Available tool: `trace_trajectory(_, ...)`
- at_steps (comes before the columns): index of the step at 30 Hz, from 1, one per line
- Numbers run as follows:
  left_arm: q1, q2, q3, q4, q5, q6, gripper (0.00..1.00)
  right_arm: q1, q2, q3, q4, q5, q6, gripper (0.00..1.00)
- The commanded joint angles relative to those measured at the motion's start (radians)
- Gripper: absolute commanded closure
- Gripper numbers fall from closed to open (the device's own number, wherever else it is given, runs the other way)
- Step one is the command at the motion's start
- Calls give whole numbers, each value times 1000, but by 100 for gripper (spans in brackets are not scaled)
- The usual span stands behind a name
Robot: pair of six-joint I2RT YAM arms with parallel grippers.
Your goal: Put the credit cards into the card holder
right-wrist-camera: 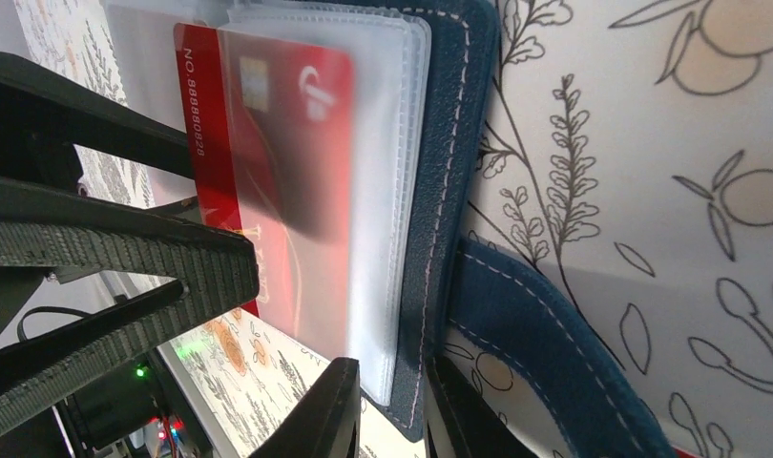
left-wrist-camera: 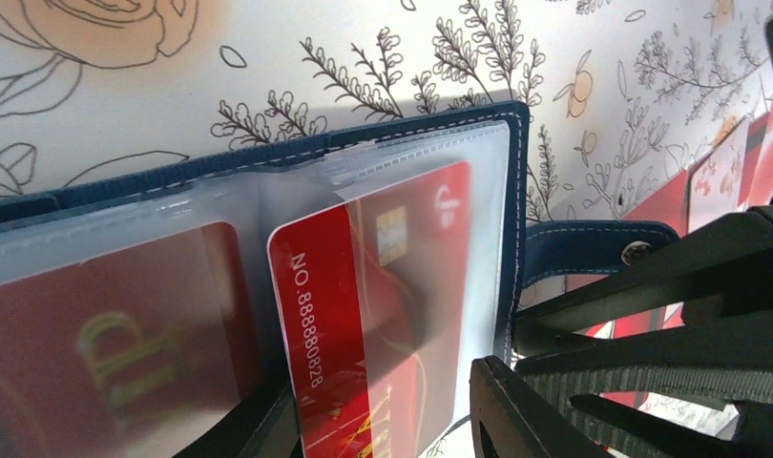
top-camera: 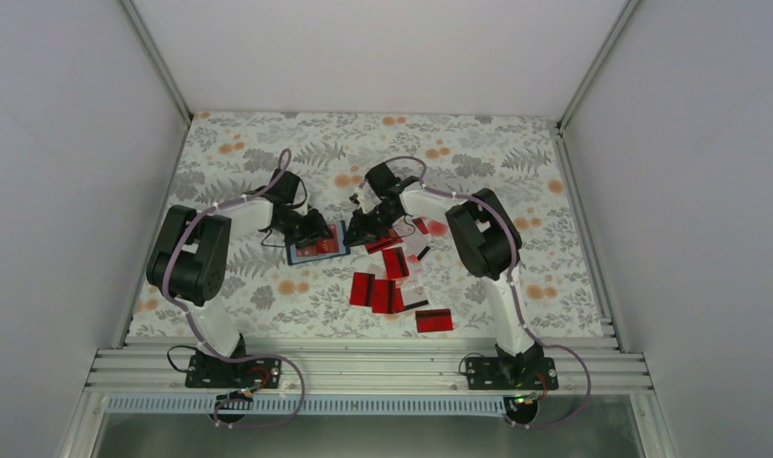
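The navy card holder [top-camera: 318, 250] lies open on the floral table, its clear sleeves [left-wrist-camera: 430, 172] facing up. A red credit card [left-wrist-camera: 364, 315] with a chip and a printed number sits partly inside the right sleeve, its left strip still outside. My left gripper [left-wrist-camera: 383, 420] straddles this card, open, with a gap showing beside its right finger [left-wrist-camera: 516, 410]. My right gripper [right-wrist-camera: 397, 401] is partly open over the card holder's edge [right-wrist-camera: 440, 239]. Another red card [left-wrist-camera: 115, 334] shows dimly through the left sleeve. From above, both grippers [top-camera: 316, 229] [top-camera: 356, 232] meet at the holder.
Several loose red cards [top-camera: 394, 263] lie scattered right of the holder, one near the front edge [top-camera: 433, 320]. The holder's snap strap [left-wrist-camera: 636, 253] sticks out to the side. White walls enclose the table on three sides.
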State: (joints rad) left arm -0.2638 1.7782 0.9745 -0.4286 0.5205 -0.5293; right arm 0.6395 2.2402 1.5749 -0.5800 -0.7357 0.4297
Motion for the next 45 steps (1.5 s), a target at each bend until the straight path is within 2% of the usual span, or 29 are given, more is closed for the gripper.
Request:
trace_trajectory(1,-22,50,21,-95,-97,-42,59,19,2,5,63,-42,20,82)
trace_trajectory(14,-68,126,98,-157,-115,-137,61,24,-8,-33,142,-89,78,83)
trace_trajectory(19,-82,136,114,-171,-118,-163,51,25,-19,-52,180,-101,104,84)
trace_trajectory(29,-138,166,194,-300,-229,-177,34,25,-31,-58,240,-115,159,85)
trace_trajectory(34,-170,163,217,-321,-281,-173,14,25,-41,-61,258,-120,175,85)
trace_trajectory(40,-202,190,256,-350,-327,-178,8,25,-61,-69,263,-123,177,85)
trace_trajectory(45,-217,181,262,-337,-349,-183,8,23,-103,-101,254,-105,159,86)
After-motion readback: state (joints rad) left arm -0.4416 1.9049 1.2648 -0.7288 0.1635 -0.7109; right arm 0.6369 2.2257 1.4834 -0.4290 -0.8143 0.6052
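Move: The credit card half tucked in the holder's right pocket has its middle right beneath the left hand, some 2 cm ahead and 1 cm lower; the other pocket's card lies about 6 cm to the hand's left and 1 cm ahead, and the snap strap 6 cm to its right, 4 cm ahead. From the right hand, at the holder's near right corner, the half-tucked card is roughly 5 cm left and 2 cm ahead. The left hand's inner finger keeps against the card's uncovered left edge, working it rightward into the pocket, while the hand shifts about 1.5 cm right and 1 cm forward, its fingers steepening some 20 degrees towards straight down and opening from under half to nearly full. The right hand keeps its nearly shut fingers on the holder's right edge, easing less than 1 cm left and back with a slight clockwise turn. ##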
